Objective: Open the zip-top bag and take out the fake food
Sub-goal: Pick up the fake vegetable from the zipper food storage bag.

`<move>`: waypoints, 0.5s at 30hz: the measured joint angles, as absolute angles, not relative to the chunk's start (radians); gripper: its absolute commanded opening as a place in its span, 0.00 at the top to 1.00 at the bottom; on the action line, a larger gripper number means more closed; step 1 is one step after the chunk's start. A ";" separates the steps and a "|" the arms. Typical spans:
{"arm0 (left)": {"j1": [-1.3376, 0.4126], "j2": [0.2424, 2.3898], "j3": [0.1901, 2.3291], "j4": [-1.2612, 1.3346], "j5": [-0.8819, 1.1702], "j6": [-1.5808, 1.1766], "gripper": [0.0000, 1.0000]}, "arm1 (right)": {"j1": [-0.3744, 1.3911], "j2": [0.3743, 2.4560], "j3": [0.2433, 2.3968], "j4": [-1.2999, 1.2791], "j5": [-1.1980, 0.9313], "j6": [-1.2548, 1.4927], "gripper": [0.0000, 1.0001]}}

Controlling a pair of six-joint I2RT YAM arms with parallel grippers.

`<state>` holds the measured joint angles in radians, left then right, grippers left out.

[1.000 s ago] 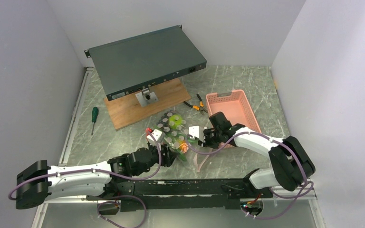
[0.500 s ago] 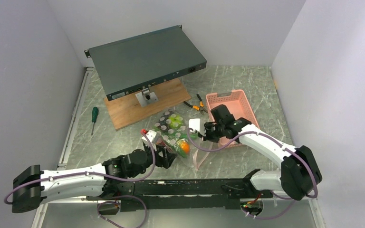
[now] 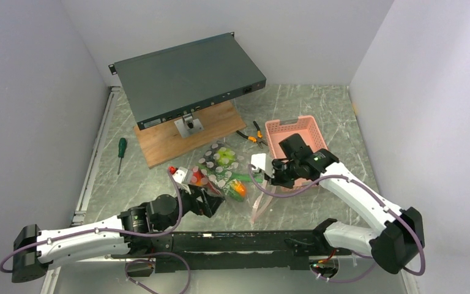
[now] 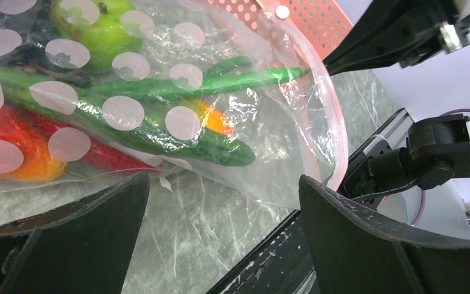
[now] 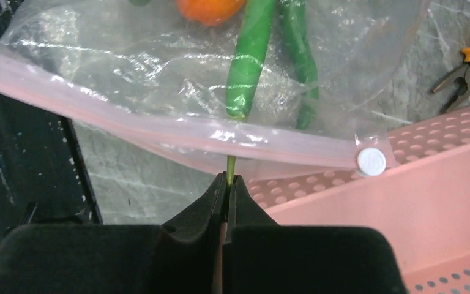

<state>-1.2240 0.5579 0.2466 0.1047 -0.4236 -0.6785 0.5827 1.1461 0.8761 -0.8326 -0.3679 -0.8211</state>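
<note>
The zip-top bag (image 3: 222,166), clear with pale dots, lies at the table's middle with the fake food inside: a green apple (image 4: 95,27), long green pods (image 4: 159,131), red pieces (image 4: 0,131) and an orange mango (image 4: 217,119). My right gripper (image 5: 228,179) is shut on the thin stem of a green pod (image 5: 248,61), just below the bag's pink zip strip (image 5: 177,131). It sits at the bag's right side (image 3: 268,177). My left gripper (image 4: 220,184) stands wide open over bare table at the bag's near edge, holding nothing.
A pink slotted basket (image 3: 311,136) stands just right of the bag, under my right arm. Orange-handled pliers (image 3: 251,136) lie behind the bag. A dark grey device (image 3: 186,76) on a wooden board (image 3: 159,147) fills the back, and a green screwdriver (image 3: 121,150) lies at the left.
My left gripper has opened wide and hardly moved. My right gripper has closed on the pod's stem and shifted right, pulling the pod toward the bag's zip edge.
</note>
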 measured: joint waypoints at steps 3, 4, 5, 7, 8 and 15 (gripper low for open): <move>-1.224 0.545 0.247 0.084 -0.424 -0.693 0.03 | 0.575 1.096 0.889 -0.879 -0.363 -0.803 1.00; -1.224 0.545 0.247 0.078 -0.424 -0.698 0.03 | 0.570 1.076 0.889 -0.894 -0.363 -0.798 1.00; -1.224 0.545 0.247 0.072 -0.424 -0.702 0.03 | 0.564 1.058 0.890 -0.908 -0.363 -0.794 1.00; -1.224 0.544 0.247 0.056 -0.424 -0.707 0.03 | 0.541 1.014 0.899 -0.955 -0.364 -0.791 1.00; -1.224 0.542 0.247 0.050 -0.424 -0.712 0.02 | 0.526 0.995 0.907 -0.978 -0.368 -0.791 1.00; -1.224 0.485 0.247 0.039 -0.424 -0.728 0.02 | 0.408 0.845 0.938 -1.116 -0.385 -0.796 1.00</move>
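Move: The right hand already pinches the green vegetable's stem just outside the bag mouth. The vegetable's middle lies about 9 cm to its left, 2 cm ahead and 5 cm lower, and the orange pepper some 11 cm left, 1 cm back, 8 cm down. The bag mouth's middle is about 3 cm back, 2 cm left and 7 cm lower; the pink basket's middle is 12 cm ahead, 11 cm right, 7 cm down. From the left hand the vegetable lies some 9 cm right, 9 cm ahead, 10 cm down. With its fingers kept shut on the stem, the right hand draws the green vegetable lengthwise out through the bag mouth, travelling about 6 cm to the right and nearly as far up while easing some 3 cm back, so that it leaves the bag's pink lip and passes to the near side of the basket. It climbs steadily and picks up speed sideways as the wrist swings roughly 10 degrees clockwise, the fingers still pointing mostly down and to the left. ##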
